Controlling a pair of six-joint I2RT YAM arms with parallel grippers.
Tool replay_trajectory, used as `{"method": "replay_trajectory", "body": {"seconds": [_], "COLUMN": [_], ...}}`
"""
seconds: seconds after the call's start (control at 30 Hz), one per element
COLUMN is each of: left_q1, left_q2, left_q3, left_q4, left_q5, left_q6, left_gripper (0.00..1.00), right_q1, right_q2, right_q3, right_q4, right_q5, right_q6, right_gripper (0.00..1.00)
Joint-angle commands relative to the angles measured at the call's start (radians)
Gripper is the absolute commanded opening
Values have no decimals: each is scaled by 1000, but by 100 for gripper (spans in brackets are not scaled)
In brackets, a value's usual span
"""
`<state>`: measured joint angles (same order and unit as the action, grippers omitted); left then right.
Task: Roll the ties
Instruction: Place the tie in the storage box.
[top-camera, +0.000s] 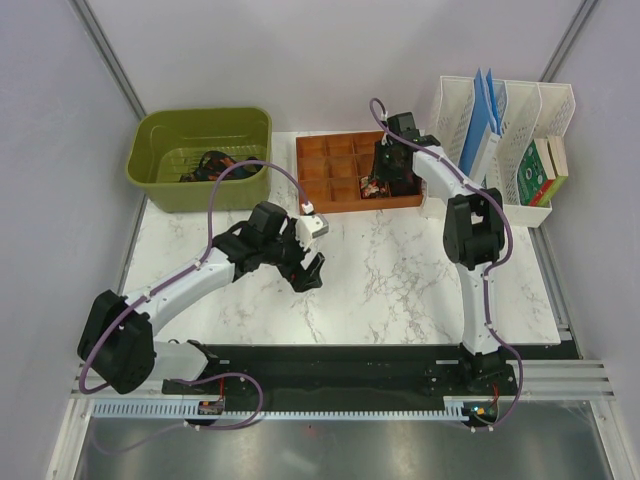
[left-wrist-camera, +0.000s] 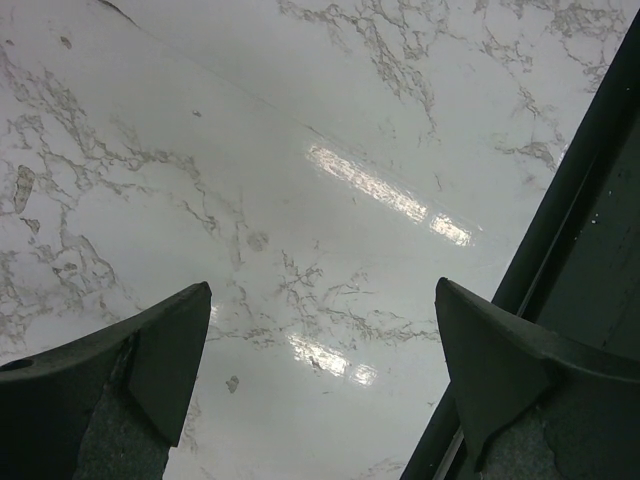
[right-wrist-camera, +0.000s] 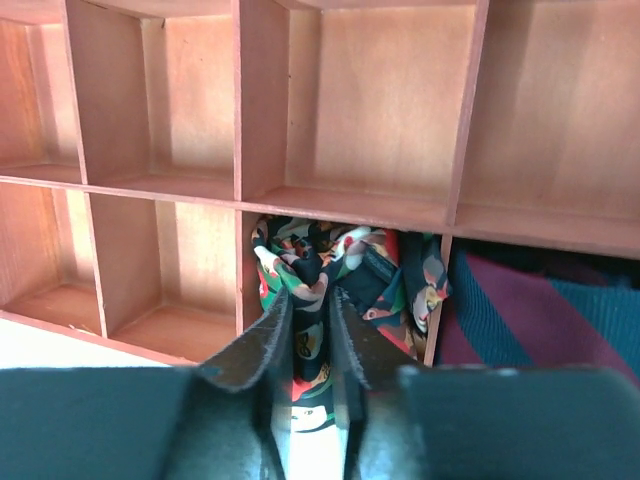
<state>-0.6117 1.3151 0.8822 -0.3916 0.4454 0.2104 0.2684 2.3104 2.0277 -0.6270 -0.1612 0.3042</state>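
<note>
A speckled tie (right-wrist-camera: 385, 265) in red, green and black lies bunched in a front compartment of the wooden tray (right-wrist-camera: 350, 205). My right gripper (right-wrist-camera: 310, 298) reaches down into that compartment, its jaws a narrow gap apart with a fold of this tie between them. A maroon and teal striped tie (right-wrist-camera: 540, 310) fills the compartment to the right. In the top view the right gripper (top-camera: 383, 182) hangs over the tray's (top-camera: 340, 205) right end. My left gripper (top-camera: 310, 272) (left-wrist-camera: 325, 300) hovers wide open over bare marble, holding nothing.
A green basket (top-camera: 165, 185) at the back left holds more dark ties (top-camera: 205, 165). White file holders (top-camera: 500, 130) with books stand at the back right, close to the right arm. A black rail (left-wrist-camera: 590, 200) runs along the table's near edge.
</note>
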Motion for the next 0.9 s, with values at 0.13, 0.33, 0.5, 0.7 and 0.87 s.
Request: {"method": "replay_trajectory", "body": {"seconds": [0.13,0.33,0.5,0.7,0.87], "left_q1": [6,7,9,55,127], "left_q2": [-37,-50,-63,-53,-24], "left_q3": [3,14,32,104,237], "left_q4": [0,-12,-45,-118,-236], "left_q5": [-22,-16,-8,19,3], "left_q6": [-48,-49,-60,-104,-120], "left_gripper": [100,100,100,100,100], "right_q1": [-23,-34,-35,-35,-54], "right_q2": [23,-60,-135,-287,-439], "right_q3": [55,65,68,43,-99], "right_q4": [35,56,67,67,38], "right_q5": [-31,-73,-109,-167,-158], "right_q6": [-13,-17,-40,-88,-148], "right_gripper": [41,67,91,98,98]}}
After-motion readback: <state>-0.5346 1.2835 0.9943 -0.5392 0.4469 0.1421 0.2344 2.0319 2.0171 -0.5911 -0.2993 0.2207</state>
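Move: The floral tie roll sits in the storage box's front row, right at the right fingertips: its middle is about 1 cm back, 1 cm right and 2 cm below. The dark striped tie fills the next cell, roughly 7 cm right and level with the hand in reach; the storage box's middle is some 5 cm ahead and 3 cm left. From the left hand, the floral tie lies about 28 cm ahead and 15 cm right. Let go of the floral tie in its cell: spread the right fingers from nearly shut to fully open while easing the hand about 1 cm forward. Then lift quickly, some 16 cm straight up and clear of the storage box, tilting the fingertips up and forward. Late on, raise the open, empty left gripper a few centimetres, drifting left. ##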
